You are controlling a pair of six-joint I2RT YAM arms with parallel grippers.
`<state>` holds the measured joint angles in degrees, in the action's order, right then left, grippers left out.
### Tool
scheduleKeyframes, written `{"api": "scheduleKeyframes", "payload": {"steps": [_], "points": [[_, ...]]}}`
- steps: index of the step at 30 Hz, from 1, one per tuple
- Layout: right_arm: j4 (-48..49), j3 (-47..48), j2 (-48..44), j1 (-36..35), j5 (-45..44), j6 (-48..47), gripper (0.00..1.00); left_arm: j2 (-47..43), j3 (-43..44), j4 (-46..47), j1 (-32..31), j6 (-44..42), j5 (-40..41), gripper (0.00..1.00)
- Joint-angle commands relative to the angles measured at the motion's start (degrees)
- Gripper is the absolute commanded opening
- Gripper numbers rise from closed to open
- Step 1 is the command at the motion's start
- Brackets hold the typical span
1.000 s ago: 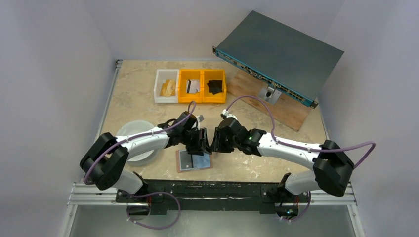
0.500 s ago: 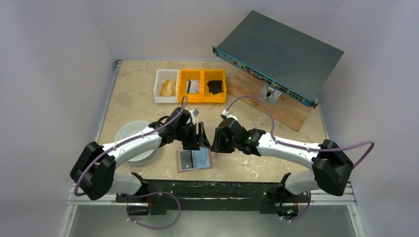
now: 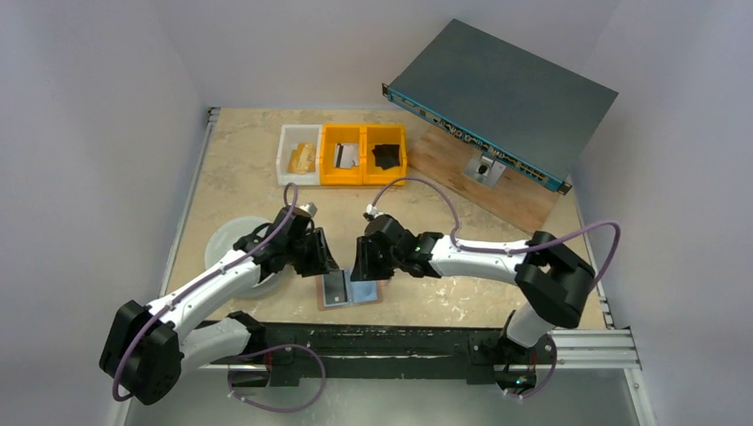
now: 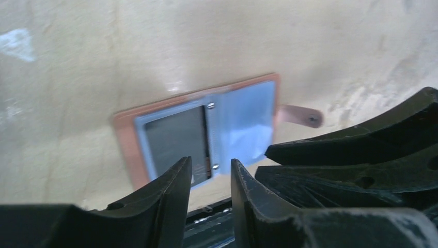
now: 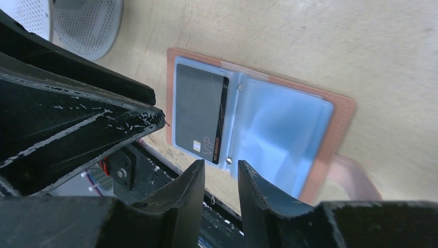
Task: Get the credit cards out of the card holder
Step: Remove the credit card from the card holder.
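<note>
The card holder (image 3: 353,294) lies open and flat near the table's front edge, pinkish-tan with pale blue inner faces (image 5: 284,129) and a snap tab (image 4: 302,114). A dark grey credit card (image 5: 199,111) marked VIP sits in its left pocket (image 4: 175,139). My left gripper (image 3: 321,256) hovers just off the holder's upper left corner, open with a narrow gap and nothing between its fingers (image 4: 210,170). My right gripper (image 3: 360,264) hangs over the holder's far edge, also open and holding nothing (image 5: 219,173). The two grippers stand close together.
A white plate (image 3: 233,240) lies left of the holder, under the left arm. At the back stand a white bin (image 3: 299,155) and two yellow bins (image 3: 342,155). A grey rack unit (image 3: 502,89) rests on a wooden block at back right. A black rail (image 3: 373,333) borders the front.
The left gripper has drawn back to the left, off the card holder, its jaws narrowing. The right gripper has moved left over the holder's far edge.
</note>
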<state>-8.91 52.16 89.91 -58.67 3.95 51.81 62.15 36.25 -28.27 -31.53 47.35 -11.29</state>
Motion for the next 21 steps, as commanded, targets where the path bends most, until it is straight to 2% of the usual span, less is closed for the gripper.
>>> {"api": "scheduleKeyframes", "payload": {"steps": [1,3,6,21], "points": [[7.16,3.10,4.20,-0.21,5.28,0.39,0.30,-1.93,-3.38,-2.29,1.46,-0.47,3.86,0.29],[8.02,3.80,6.35,-0.21,6.15,0.24,0.31,-2.37,-4.39,-2.38,1.60,-0.15,5.10,0.21],[8.55,4.35,8.48,-0.21,7.25,0.35,0.31,-2.61,-5.61,-1.52,1.57,0.03,5.82,0.15],[13.57,2.09,12.12,-0.21,9.41,2.23,0.32,0.62,-8.97,3.87,1.61,-0.05,2.74,0.02]]}}
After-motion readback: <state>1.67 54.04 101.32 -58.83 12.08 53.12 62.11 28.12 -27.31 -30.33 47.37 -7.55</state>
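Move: The credit card in the holder's left pocket has its middle about 3 cm back of my left hand, level with it sideways, and some 6 cm below. From my right hand it lies straight to the left, about 6 cm, and 5 cm lower. The holder's empty right page is about 8 cm to the right of the card and 1 cm nearer my base; the clasp strap sticks out some 13 cm right of the card and 2 cm farther out. I sink my left hand about 5 cm while sliding some 3 cm left and 2 cm back, shutting its fingers into one closed tip that comes down close over the card's left edge. Meanwhile my right hand, fingers still partly open, goes about 4 cm left and 3 cm down from the empty page towards the striped side of the card. ##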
